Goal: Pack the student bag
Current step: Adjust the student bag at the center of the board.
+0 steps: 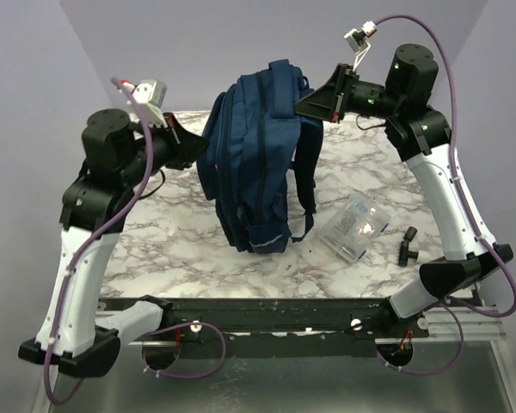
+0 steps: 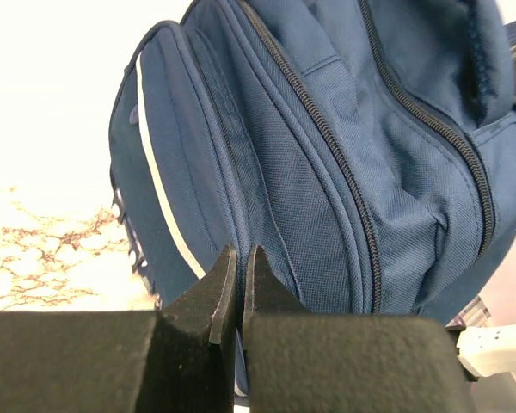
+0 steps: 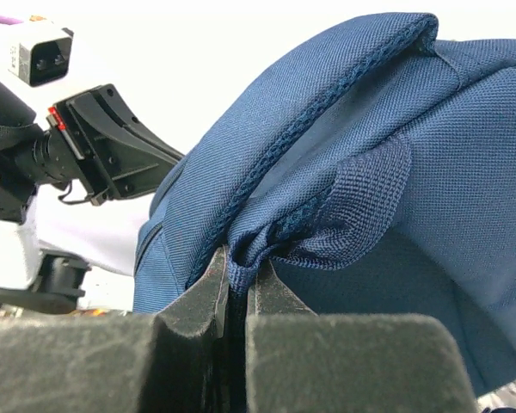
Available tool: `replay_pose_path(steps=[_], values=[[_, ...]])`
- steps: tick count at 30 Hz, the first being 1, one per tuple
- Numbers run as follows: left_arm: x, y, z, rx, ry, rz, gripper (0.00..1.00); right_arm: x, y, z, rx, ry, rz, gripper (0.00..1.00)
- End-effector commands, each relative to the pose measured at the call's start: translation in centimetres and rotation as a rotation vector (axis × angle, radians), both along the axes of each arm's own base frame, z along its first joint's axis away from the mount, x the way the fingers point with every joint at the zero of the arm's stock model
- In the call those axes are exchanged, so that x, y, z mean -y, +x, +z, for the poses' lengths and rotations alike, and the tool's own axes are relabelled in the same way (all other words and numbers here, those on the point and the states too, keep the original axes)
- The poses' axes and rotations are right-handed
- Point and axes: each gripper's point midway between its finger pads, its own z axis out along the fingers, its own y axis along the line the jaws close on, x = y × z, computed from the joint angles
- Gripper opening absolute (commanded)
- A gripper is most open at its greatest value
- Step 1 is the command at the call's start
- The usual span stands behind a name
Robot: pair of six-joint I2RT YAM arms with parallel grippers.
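Note:
The student bag (image 1: 258,155), navy blue with a pale grey stripe, is held upright above the middle of the marble table (image 1: 181,249). My right gripper (image 1: 303,105) is at its top right, shut on a bunched fold of blue fabric by the strap (image 3: 241,267). My left gripper (image 1: 196,146) presses against the bag's left side. In the left wrist view the bag (image 2: 327,129) fills much of the frame, its zips closed. There the left gripper (image 2: 239,254) is shut, its tips on a thin ridge of side fabric.
A clear plastic pouch (image 1: 354,225) with contents lies right of the bag. A small black part (image 1: 408,245) lies further right, near the right arm. The left arm's wrist (image 3: 103,146) shows beyond the bag in the right wrist view.

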Motion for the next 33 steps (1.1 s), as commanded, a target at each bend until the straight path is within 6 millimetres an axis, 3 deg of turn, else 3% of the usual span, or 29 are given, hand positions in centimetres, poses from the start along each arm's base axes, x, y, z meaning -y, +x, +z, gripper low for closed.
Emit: replay_pose_path(steps=[1, 4, 7, 9, 10, 11, 13, 14, 17, 19, 22, 29, 33], values=[[-3.3, -5.9, 6.9, 0.276, -0.072, 0.079, 0.0, 1.4, -3.0, 5.2, 0.205, 0.089, 0.012, 0.0], [-2.8, -6.0, 1.6, 0.19, -0.09, 0.062, 0.0, 1.5, -3.5, -1.8, 0.084, 0.054, 0.015, 0.0], [-1.4, -5.3, -6.9, 0.024, -0.112, 0.022, 0.0, 1.3, -4.6, -9.9, -0.079, 0.03, 0.059, 0.0], [-0.4, -5.3, -10.7, -0.061, -0.135, -0.02, 0.0, 1.4, -4.2, -13.2, -0.151, -0.019, 0.035, 0.0], [-0.1, -5.4, -11.4, -0.082, -0.138, -0.04, 0.0, 1.6, -4.2, -13.7, -0.154, -0.036, 0.028, 0.0], [0.2, -5.6, -11.5, -0.093, -0.138, -0.058, 0.0, 1.6, -4.2, -13.4, -0.149, -0.031, 0.025, 0.03], [0.3, -6.0, -11.1, -0.095, -0.142, -0.075, 0.0, 1.6, -4.5, -11.8, -0.12, -0.011, 0.025, 0.23], [0.3, -6.1, -10.7, -0.088, -0.143, -0.074, 0.04, 1.5, -4.7, -10.8, -0.109, 0.006, 0.043, 0.28], [-0.2, -6.5, -9.6, -0.06, -0.147, -0.051, 0.21, 1.2, -4.7, -9.1, -0.093, 0.034, 0.064, 0.43], [-0.7, -6.7, -9.0, -0.041, -0.149, -0.024, 0.39, 1.0, -4.8, -8.5, -0.095, 0.056, 0.084, 0.54], [-1.3, -7.0, -8.8, -0.023, -0.144, 0.003, 0.53, 0.7, -5.3, -8.0, -0.092, 0.068, 0.1, 0.69], [-1.9, -7.0, -9.4, -0.045, -0.125, 0.04, 0.67, 0.2, -5.3, -6.8, -0.057, 0.091, 0.117, 0.82], [-3.5, -7.5, -8.9, -0.01, -0.101, 0.116, 0.79, 0.4, -5.5, -6.7, -0.048, 0.088, 0.113, 0.87]])
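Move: I have the student bag hanging upright between my hands. Its middle lies about 12 cm to the right, 5 cm ahead and 13 cm below my left hand, which pinches its outer edge. From my right hand, which grips its top handle, it is about 10 cm to the left, roughly level ahead and 18 cm lower. Down on the board, the clear case lies some 17 cm right of my right hand, about straight out, and the black clamp 31 cm right and 7 cm back. I swing the held bag back towards myself and down with both hands, quickly: about 6 cm back, with my left hand sinking some 8 cm and my right about 13 cm, to set it on the board. Then both hands open wide, the left staying beside the bag's edge while the right rises about 5 cm from its low point, free of the handle loop. ##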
